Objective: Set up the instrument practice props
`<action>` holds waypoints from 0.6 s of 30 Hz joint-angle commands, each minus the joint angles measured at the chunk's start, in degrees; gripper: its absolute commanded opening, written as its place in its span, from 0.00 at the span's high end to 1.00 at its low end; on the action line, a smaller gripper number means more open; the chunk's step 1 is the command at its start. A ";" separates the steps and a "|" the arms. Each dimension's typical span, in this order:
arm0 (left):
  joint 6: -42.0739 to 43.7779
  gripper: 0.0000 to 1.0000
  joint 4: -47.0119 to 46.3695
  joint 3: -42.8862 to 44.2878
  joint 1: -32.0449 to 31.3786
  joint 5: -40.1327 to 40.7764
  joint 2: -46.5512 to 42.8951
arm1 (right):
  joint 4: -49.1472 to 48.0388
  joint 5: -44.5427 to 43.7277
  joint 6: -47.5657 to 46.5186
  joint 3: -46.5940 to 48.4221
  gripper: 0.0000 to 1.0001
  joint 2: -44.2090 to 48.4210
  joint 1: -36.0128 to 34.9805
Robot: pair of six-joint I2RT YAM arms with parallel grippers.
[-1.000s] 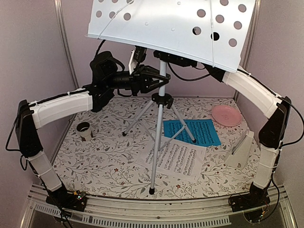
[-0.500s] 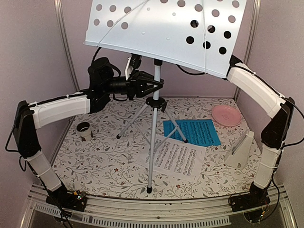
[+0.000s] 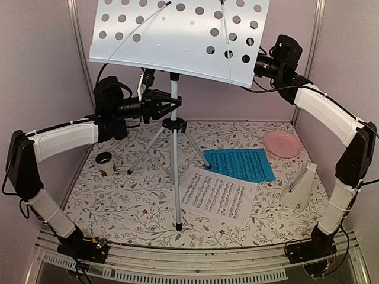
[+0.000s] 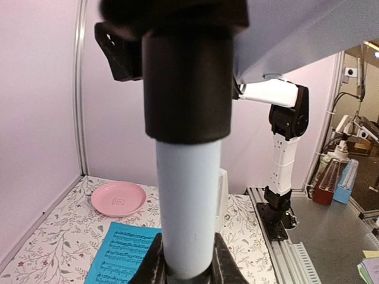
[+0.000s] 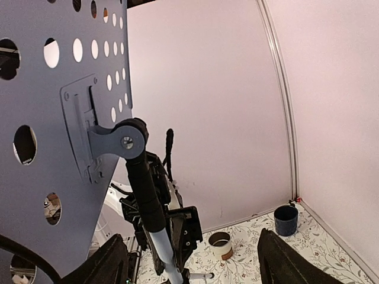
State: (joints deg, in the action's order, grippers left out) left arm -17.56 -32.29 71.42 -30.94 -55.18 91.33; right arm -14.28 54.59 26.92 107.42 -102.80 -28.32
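The silver tripod music stand [image 3: 173,148] rises over the left-middle of the mat, its perforated tray [image 3: 177,35] tilted at the top. My left gripper [image 3: 167,105] is shut on the stand's pole [image 4: 188,201], just under the black collar, with a finger [image 4: 222,263] on each side. My right gripper [image 3: 259,65] hangs open by the tray's right edge, behind it. Its fingers [image 5: 284,260] are wide apart, with nothing between them. The blue music sheet [image 3: 240,164] and the white music sheet [image 3: 218,194] lie flat on the mat. The white metronome [image 3: 299,188] stands at the right.
A pink plate [image 3: 282,143] sits at the back right. A pale cup [image 3: 105,161] stands at the left, and a dark blue cup [image 5: 286,220] stands in the far left corner. Pink walls close in the back and both sides.
The stand has shifted left with my left gripper still on its pole. My right gripper has opened, let go of the tray and drawn back to its right edge.
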 commanded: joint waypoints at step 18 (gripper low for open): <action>-6.01 1.00 -35.62 -10.59 11.92 -2.80 -5.81 | 3.55 -8.86 -1.66 -6.65 0.21 2.35 4.31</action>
State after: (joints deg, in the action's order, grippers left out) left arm -19.05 -51.13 59.79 -20.88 -59.27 87.64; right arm -10.48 46.57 25.89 101.56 -102.78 -24.29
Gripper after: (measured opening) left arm 0.180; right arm 0.793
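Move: The left gripper already holds the music stand's pole, with the stand's desk about 17 cm above it and slightly nearer the base. The white cup stands some 34 cm to its left, 5 cm farther out and 35 cm below; the blue sheet is 8 cm farther out, 24 cm right and 38 cm down. From the open right gripper, the gripped part of the pole lies about 13 cm left, 5 cm back and 12 cm lower. Keep the left fingers closed on the pole and carry the stand about 7 cm left, towards the white cup's side, easing a little forward at first; tilt the wrist some 10 degrees so the pole's top leans back, with a slight counter-clockwise turn. Meanwhile draw the open, empty right gripper forward, down and somewhat right, about 8 cm in all, away from the desk. ##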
